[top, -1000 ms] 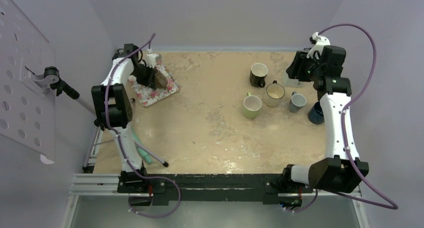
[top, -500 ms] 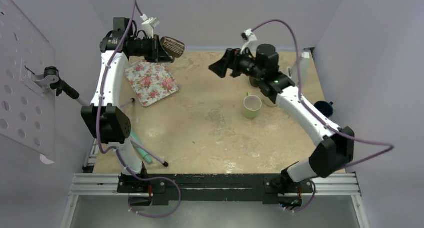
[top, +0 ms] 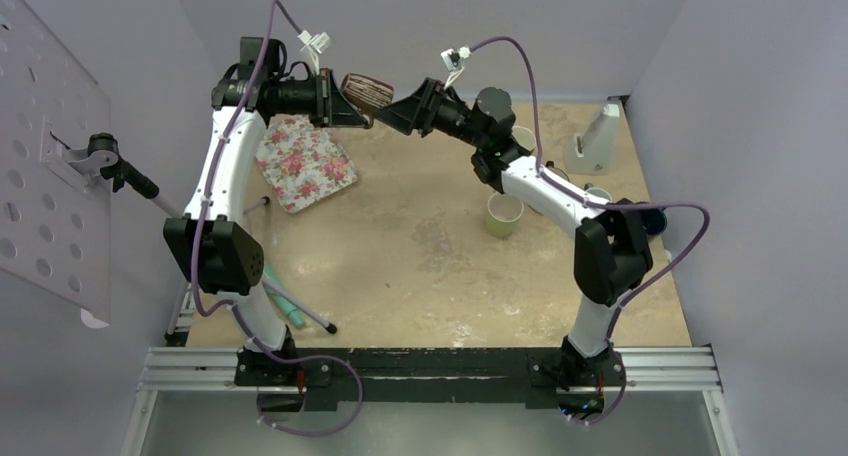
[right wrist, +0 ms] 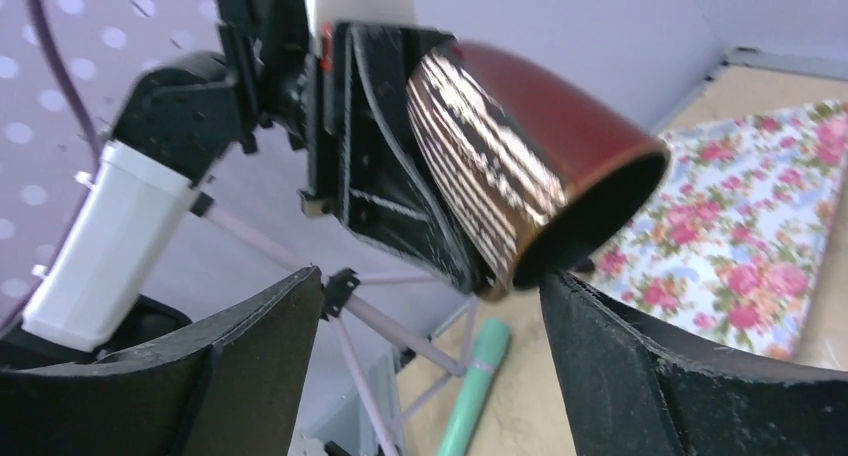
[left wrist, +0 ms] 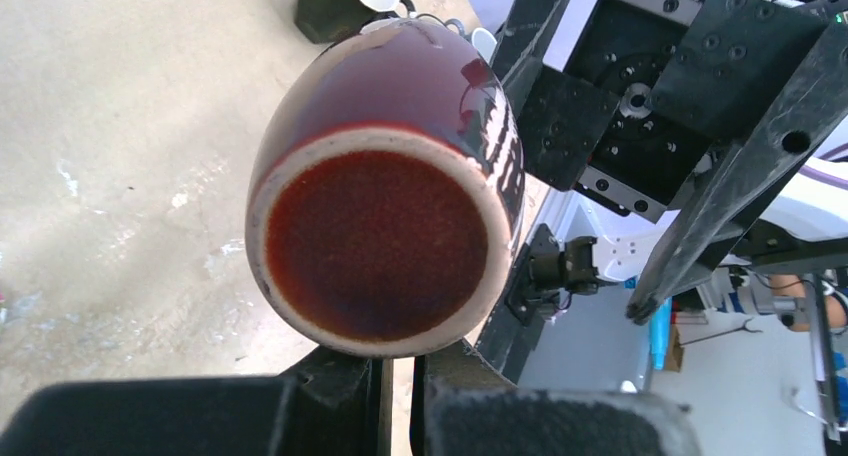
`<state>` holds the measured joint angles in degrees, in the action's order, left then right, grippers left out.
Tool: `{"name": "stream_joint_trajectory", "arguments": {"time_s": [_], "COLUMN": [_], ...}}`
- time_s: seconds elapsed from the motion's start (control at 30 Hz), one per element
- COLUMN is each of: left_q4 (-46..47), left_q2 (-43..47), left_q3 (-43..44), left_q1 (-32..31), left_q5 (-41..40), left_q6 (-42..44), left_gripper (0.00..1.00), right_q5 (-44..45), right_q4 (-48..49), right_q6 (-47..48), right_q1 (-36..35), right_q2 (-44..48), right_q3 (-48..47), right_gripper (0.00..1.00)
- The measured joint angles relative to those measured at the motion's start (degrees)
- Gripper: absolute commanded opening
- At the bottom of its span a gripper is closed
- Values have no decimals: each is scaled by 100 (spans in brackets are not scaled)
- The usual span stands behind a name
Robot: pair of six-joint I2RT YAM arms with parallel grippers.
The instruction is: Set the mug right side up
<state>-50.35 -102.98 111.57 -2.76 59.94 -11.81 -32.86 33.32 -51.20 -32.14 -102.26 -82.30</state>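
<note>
The mug point(top: 367, 91) is dark red-brown with a striped band, held in the air on its side over the table's far left. My left gripper point(top: 340, 104) is shut on it. The left wrist view shows the mug's unglazed base point(left wrist: 375, 241) just above the closed left gripper point(left wrist: 400, 361). My right gripper point(top: 392, 111) is open and points at the mug from the right. In the right wrist view the mug point(right wrist: 540, 166) hangs just beyond the open right gripper point(right wrist: 430, 356), its dark mouth close to the right-hand finger point(right wrist: 640, 376).
A floral mat point(top: 305, 163) lies under the raised mug. A green mug point(top: 504, 214) stands upright mid-table, with more mugs partly hidden behind the right arm. A white stand point(top: 598, 136) sits far right. A teal tube point(top: 283, 306) and a tripod leg lie near left.
My left arm lifted the mug off the floral mat and high into the air. My right arm swung from the far right across to the mug, and its jaws opened wide.
</note>
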Motion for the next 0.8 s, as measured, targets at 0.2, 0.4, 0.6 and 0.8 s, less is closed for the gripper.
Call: {"name": "stream_joint_trajectory", "arguments": {"time_s": [0.2, 0.4, 0.6, 0.8], "left_q4": [42, 203, -472, -1333], "left_q2": [101, 175, 175, 175], "left_q3": [-162, -262, -289, -190], "left_q1": [-28, -81, -168, -245], "left_q5": [203, 199, -162, -1342], "left_q6": [-116, -103, 662, 1659], "left_gripper": [0, 2, 99, 100], "right_q5": [-140, -468, -192, 1561], "right_q4": [645, 999, -597, -3786], "right_q6": [-542, -1091, -177, 1838], "right_q1": [0, 66, 129, 706], "right_q2": [-505, -1067, -557, 396], "right_q3": [-608, -1102, -1005, -1187], "right_gripper": [61, 0, 0, 0]}}
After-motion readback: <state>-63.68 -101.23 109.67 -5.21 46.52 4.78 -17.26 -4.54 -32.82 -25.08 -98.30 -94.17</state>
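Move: The brown mug is in the air, its handle still pinched by the left fingers, its body about 5 cm above that hand point, 2 cm ahead and 2 cm to the right. From the open right hand it lies some 4 cm ahead, 4 cm left and 3 cm up. Far below the right hand, roughly 31 cm down, the green mug stands 5 cm back and 25 cm right, the black mug 13 cm ahead and 29 cm right. The brown mug changes hands: the right fingers ease up, forward and left a few centimetres and pinch its rim wall. Only then do the left fingers open wide off the handle, that hand sinking about 5 cm. The right hand carries the mug some 11 cm right and 5 cm forward, sinking a little, turning clockwise about 30 degrees and rolling its left side down. ##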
